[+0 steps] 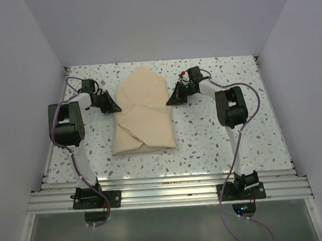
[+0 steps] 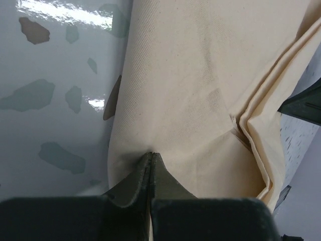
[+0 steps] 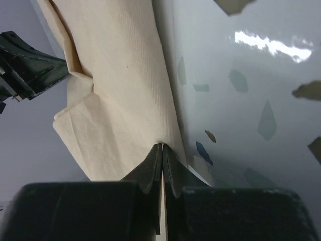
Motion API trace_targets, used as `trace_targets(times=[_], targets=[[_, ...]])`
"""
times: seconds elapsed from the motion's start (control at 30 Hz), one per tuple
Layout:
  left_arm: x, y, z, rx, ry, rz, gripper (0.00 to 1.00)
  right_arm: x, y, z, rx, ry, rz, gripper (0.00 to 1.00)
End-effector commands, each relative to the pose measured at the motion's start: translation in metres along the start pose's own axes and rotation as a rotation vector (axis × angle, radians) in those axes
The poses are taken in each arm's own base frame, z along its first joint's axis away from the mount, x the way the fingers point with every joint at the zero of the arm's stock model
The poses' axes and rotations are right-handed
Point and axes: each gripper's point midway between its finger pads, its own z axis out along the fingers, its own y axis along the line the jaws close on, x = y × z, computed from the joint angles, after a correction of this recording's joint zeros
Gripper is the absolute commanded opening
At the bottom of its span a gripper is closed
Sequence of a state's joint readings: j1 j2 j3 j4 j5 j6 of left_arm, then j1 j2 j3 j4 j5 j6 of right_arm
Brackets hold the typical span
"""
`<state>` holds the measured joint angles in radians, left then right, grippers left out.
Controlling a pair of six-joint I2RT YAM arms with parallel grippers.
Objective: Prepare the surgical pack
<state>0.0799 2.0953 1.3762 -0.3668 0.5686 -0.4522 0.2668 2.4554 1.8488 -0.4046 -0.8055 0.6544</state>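
The surgical pack point(image 1: 143, 113) is a tan cloth bundle, folded over itself, in the middle of the speckled table. No tray, scissors, forceps, gauze or packets show. My left gripper point(image 1: 115, 107) is shut on the pack's left edge; in the left wrist view its closed tips point(image 2: 151, 154) pinch the cloth point(image 2: 190, 85). My right gripper point(image 1: 171, 101) is shut on the pack's right edge; in the right wrist view its closed tips point(image 3: 162, 145) pinch the cloth point(image 3: 115, 90). Each wrist view shows the other gripper across the cloth.
The speckled table point(image 1: 222, 144) is walled by plain panels at the left, back and right. An aluminium rail point(image 1: 165, 188) with both arm bases runs along the near edge. A small red part point(image 1: 184, 74) sits on the right wrist.
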Motion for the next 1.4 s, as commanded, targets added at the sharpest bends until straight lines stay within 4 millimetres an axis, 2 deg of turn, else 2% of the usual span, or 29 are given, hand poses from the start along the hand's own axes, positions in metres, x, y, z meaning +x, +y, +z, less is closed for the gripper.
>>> trace_targets(times=[0.0,0.1,0.2,0.23,0.3,0.4,0.5,0.6,0.7,0.8,0.87,0.93,0.97,1.03,1.07,1.1,1.17,1.2,1.23,1.27,1.33,1.37], targets=[[0.001,0.018,-0.002,-0.07,0.016,0.004,0.0,-0.014,0.015,0.002,0.028,-0.037,-0.076,0.0],[-0.011,-0.008,-0.02,-0.002,-0.02,0.043,0.0,-0.008,0.048,-0.01,-0.008,-0.038,-0.127,0.0],[-0.015,-0.02,-0.033,0.01,-0.055,0.066,0.0,-0.002,0.072,-0.024,-0.034,-0.055,-0.161,0.0],[-0.019,-0.025,-0.042,0.006,-0.079,0.079,0.01,-0.001,0.077,-0.027,-0.042,-0.059,-0.167,0.0],[-0.016,-0.026,-0.045,0.004,-0.089,0.076,0.01,0.005,0.084,-0.033,-0.057,-0.059,-0.169,0.0],[-0.007,-0.02,-0.043,-0.005,-0.085,0.054,0.01,0.013,0.072,-0.029,-0.038,-0.037,-0.165,0.0],[0.013,-0.006,-0.032,-0.01,-0.041,0.013,0.01,0.022,0.047,-0.021,0.004,-0.007,-0.138,0.0],[0.035,0.018,-0.018,-0.057,0.011,-0.02,0.0,0.031,0.02,-0.008,0.039,0.023,-0.113,0.0],[0.048,0.039,-0.005,-0.109,0.062,-0.049,0.0,0.034,-0.004,0.004,0.075,0.033,-0.094,0.0],[0.044,0.046,0.002,-0.124,0.067,-0.051,0.0,0.027,-0.011,0.012,0.087,0.031,-0.089,0.0],[0.034,0.038,-0.001,-0.11,0.041,-0.034,0.0,0.016,-0.001,0.013,0.067,0.018,-0.104,0.0],[0.017,0.021,-0.011,-0.076,-0.019,-0.005,0.0,0.008,0.013,0.009,0.055,0.004,-0.123,0.0],[0.006,0.013,-0.016,-0.055,-0.059,0.012,0.0,-0.002,0.03,0.001,0.033,-0.025,-0.153,0.0],[-0.016,-0.009,-0.035,-0.025,-0.148,0.056,0.05,-0.014,0.049,-0.006,0.013,-0.07,-0.193,0.0],[-0.031,-0.021,-0.046,-0.008,-0.21,0.081,0.12,-0.026,0.062,-0.014,0.007,-0.114,-0.219,0.03],[-0.04,-0.026,-0.051,-0.006,-0.241,0.088,0.16,-0.034,0.068,-0.018,0.003,-0.145,-0.234,0.06],[-0.064,-0.042,-0.061,0.02,-0.327,0.113,0.26,-0.051,0.076,-0.025,0.002,-0.208,-0.238,0.17],[-0.071,-0.044,-0.062,0.02,-0.35,0.115,0.29,-0.059,0.078,-0.028,0.0,-0.237,-0.24,0.32],[-0.085,-0.051,-0.066,0.034,-0.382,0.118,0.32,-0.067,0.082,-0.03,-0.003,-0.261,-0.237,0.36],[-0.1,-0.057,-0.062,0.054,-0.401,0.132,0.36,-0.074,0.073,-0.025,0.007,-0.269,-0.22,0.44],[-0.113,-0.055,-0.054,0.049,-0.402,0.123,0.48,-0.088,0.077,-0.023,-0.004,-0.291,-0.225,0.52],[-0.114,-0.046,-0.037,0.043,-0.38,0.108,0.5,-0.092,0.075,-0.02,0.002,-0.295,-0.223,0.55]])
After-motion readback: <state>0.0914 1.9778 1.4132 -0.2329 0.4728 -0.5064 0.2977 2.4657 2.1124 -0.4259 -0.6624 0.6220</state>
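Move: Both shut grippers rest their tips on the folded cloth just inside its side edges. From the left hand, the cloth's middle is about 11 cm to the right and nearly level; from the right hand, about 11 cm to the left and 2 cm back. The far flap's tip lies some 22 cm ahead and 11 cm right of the left hand; the slanting near fold is about 14 cm back and 4 cm right of it. Up off the cloth by about 4 cm, both shut hands come back a few centimetres along its side edges and sink to their starting height, the right also shifting slightly inward. Then both rise again and sweep forward towards the far flap, some 8 cm, tips tilting up 10 to 15 degrees and fingers opening about halfway; they end clear of the cloth. ##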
